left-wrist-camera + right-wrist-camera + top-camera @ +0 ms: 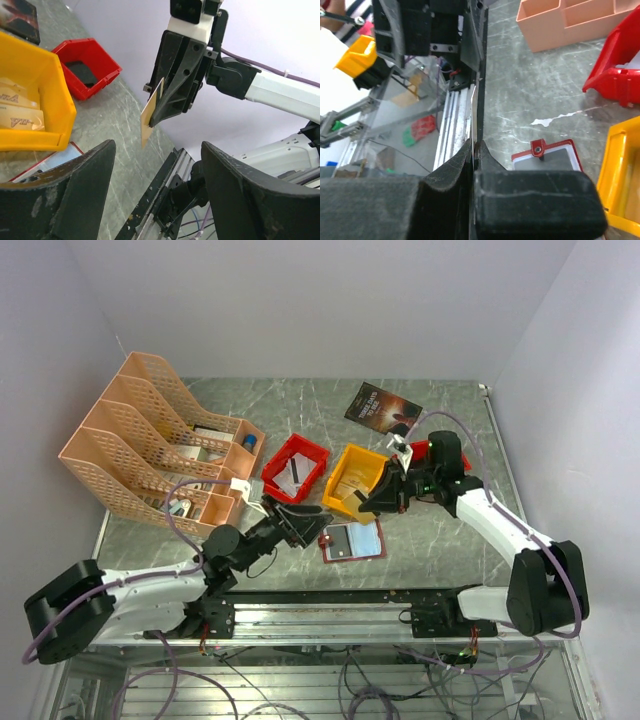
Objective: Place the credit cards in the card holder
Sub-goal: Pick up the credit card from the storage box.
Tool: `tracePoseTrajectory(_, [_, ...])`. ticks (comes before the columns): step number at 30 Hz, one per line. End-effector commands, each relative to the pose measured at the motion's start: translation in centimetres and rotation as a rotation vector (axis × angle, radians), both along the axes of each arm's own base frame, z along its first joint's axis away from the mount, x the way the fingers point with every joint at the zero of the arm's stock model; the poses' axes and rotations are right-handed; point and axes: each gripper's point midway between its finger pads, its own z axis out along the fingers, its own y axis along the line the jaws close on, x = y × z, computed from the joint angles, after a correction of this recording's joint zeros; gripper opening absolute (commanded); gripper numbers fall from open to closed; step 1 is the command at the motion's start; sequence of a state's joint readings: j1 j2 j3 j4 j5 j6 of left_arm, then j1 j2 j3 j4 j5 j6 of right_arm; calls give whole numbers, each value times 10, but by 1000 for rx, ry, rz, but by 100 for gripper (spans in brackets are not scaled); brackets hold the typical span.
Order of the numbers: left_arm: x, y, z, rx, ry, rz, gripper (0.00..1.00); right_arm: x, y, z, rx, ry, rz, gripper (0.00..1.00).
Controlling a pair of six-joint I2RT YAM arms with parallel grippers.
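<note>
My right gripper (474, 145) is shut on a thin pale credit card (475, 107), which shows edge-on in the right wrist view. In the left wrist view the same card (151, 117) hangs tan and tilted from the right gripper (160, 112), above the table. The card holder (353, 540) lies open on the table just below and left of the right gripper (366, 504), with its red snap tab (537, 148) up. More credit cards (20, 120) lie in the yellow bin (340, 466). My left gripper (312, 525) stands open and holds nothing, just left of the card holder.
A red bin (315, 454) stands left of the yellow bin, and another red bin (421, 449) shows behind the right arm. A dark booklet (382, 407) lies at the back. A peach file organizer (150, 440) fills the left side. The metal rail (330, 595) runs along the near edge.
</note>
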State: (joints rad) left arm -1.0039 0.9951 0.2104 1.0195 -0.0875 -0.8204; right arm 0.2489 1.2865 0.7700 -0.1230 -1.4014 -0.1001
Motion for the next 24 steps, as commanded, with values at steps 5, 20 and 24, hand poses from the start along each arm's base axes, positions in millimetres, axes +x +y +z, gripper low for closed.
tracePoseTrajectory(5, [12, -21, 25, -100, 11, -19, 62, -11, 10, 18, 46, 86, 76, 0])
tracePoseTrajectory(20, [16, -32, 34, -94, -84, -31, 50, -23, 23, 17, 41, 138, 150, 0])
tracePoseTrajectory(24, [12, -38, 29, -64, -91, -64, 45, -23, 23, 16, 41, 150, 157, 0])
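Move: The credit card, already pinched by the right fingers, sticks out towards the left gripper: its middle is about 8 cm to the right of the open left hand, 4 cm ahead and roughly level. The card holder lies some 9 cm right of the left hand, barely 1 cm back and about 17 cm below; the yellow box is 9 cm right, 13 cm ahead and 16 cm below. From the right hand, the left gripper is about 11 cm left and 5 cm back, roughly level. Bring the left gripper about 3 cm right and slightly forward to the card's free end, dipping about 1 cm on the way and rising again, while its wide jaws narrow to roughly half open around the card. Keep the card pinched in the right fingers and carry it about 2 cm left, 2 cm back and a little up to meet them, turning the hand some 10 degrees. ##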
